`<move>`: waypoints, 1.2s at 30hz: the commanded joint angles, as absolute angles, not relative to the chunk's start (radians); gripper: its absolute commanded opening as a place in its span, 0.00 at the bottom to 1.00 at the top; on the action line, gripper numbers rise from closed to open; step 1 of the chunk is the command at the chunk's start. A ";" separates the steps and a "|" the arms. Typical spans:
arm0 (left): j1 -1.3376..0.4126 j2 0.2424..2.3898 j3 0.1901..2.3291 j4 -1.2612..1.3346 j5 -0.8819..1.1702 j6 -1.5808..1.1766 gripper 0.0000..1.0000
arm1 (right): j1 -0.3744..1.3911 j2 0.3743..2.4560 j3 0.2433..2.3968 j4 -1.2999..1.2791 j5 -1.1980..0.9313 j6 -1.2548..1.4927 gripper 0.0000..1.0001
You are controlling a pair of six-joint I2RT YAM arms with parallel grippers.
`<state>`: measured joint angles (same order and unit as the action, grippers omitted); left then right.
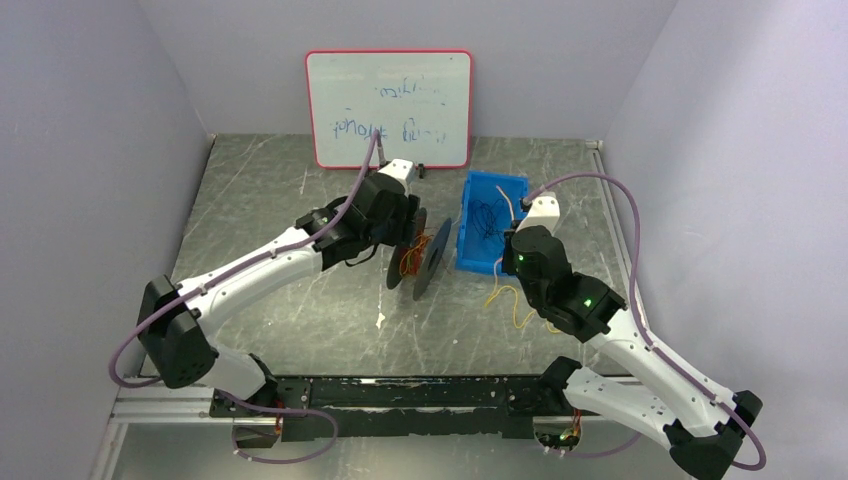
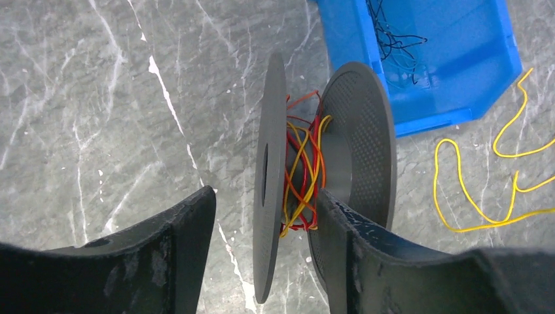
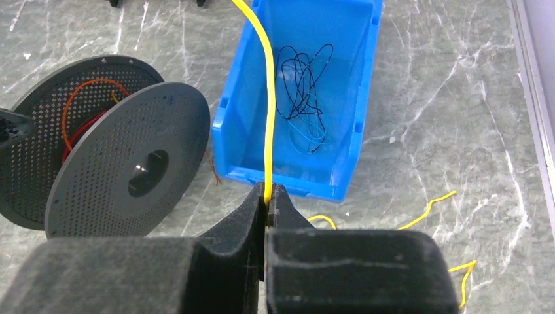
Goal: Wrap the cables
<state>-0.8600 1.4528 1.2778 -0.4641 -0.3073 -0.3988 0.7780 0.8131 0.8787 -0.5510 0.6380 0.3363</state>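
A grey perforated spool [image 1: 421, 258] stands on edge mid-table, with red, orange and yellow cables [image 2: 302, 175] wound on its hub. My left gripper [image 2: 265, 252] is open and straddles the spool's left flange [image 2: 269, 196]; the left finger stands apart from it, and the right finger reaches in beside the wound strands. My right gripper [image 3: 268, 193] is shut on a yellow cable [image 3: 267, 98] that rises from the fingertips in front of the blue bin [image 3: 235, 134]. The rest of that cable [image 1: 515, 308] lies in loose loops on the table beside the right arm.
The blue bin [image 1: 468, 215] sits right of the spool and holds a tangle of thin dark wires [image 3: 304, 91]. A red-framed whiteboard [image 1: 390, 105] leans on the back wall. The grey walls close in on both sides.
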 commanded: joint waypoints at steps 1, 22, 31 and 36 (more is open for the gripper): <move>-0.835 1.497 1.284 -0.408 -0.235 -0.378 0.60 | 0.770 0.798 0.866 -0.545 0.637 0.337 0.00; -0.796 1.563 1.310 -0.392 -0.232 -0.333 0.07 | 0.771 0.806 0.860 -0.535 0.636 0.337 0.00; -0.797 1.540 1.302 -0.398 -0.243 -0.329 0.07 | 0.770 0.807 0.864 -0.534 0.637 0.336 0.00; -0.798 1.520 1.299 -0.417 -0.247 -0.315 0.07 | 0.770 0.805 0.866 -0.530 0.634 0.333 0.00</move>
<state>-0.8021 1.5635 1.2781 -0.4244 -0.2359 -0.3325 0.7780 0.8135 0.8726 -0.5499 0.6350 0.3359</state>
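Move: The spool stands on edge, and its left flange is already between the left hand's open fingers, its middle about 2 cm ahead, 1 cm right and 10 cm below. The spool's right flange is some 6 cm to the right of it and 3 cm nearer; the blue bin sits about 9 cm ahead of the hand, 19 cm right, 20 cm down. From the right hand, that left flange is about 7 cm ahead, 18 cm left, 13 cm lower. Downward about 4 cm, easing some 2 cm forward and tipping only slightly, the left hand brings its fingers down either side of the left flange and closes them from well open to nearly shut, pinching the thin rim. It then stays there, keeping the grip, while the right hand stays put with the yellow cable still pinched. ##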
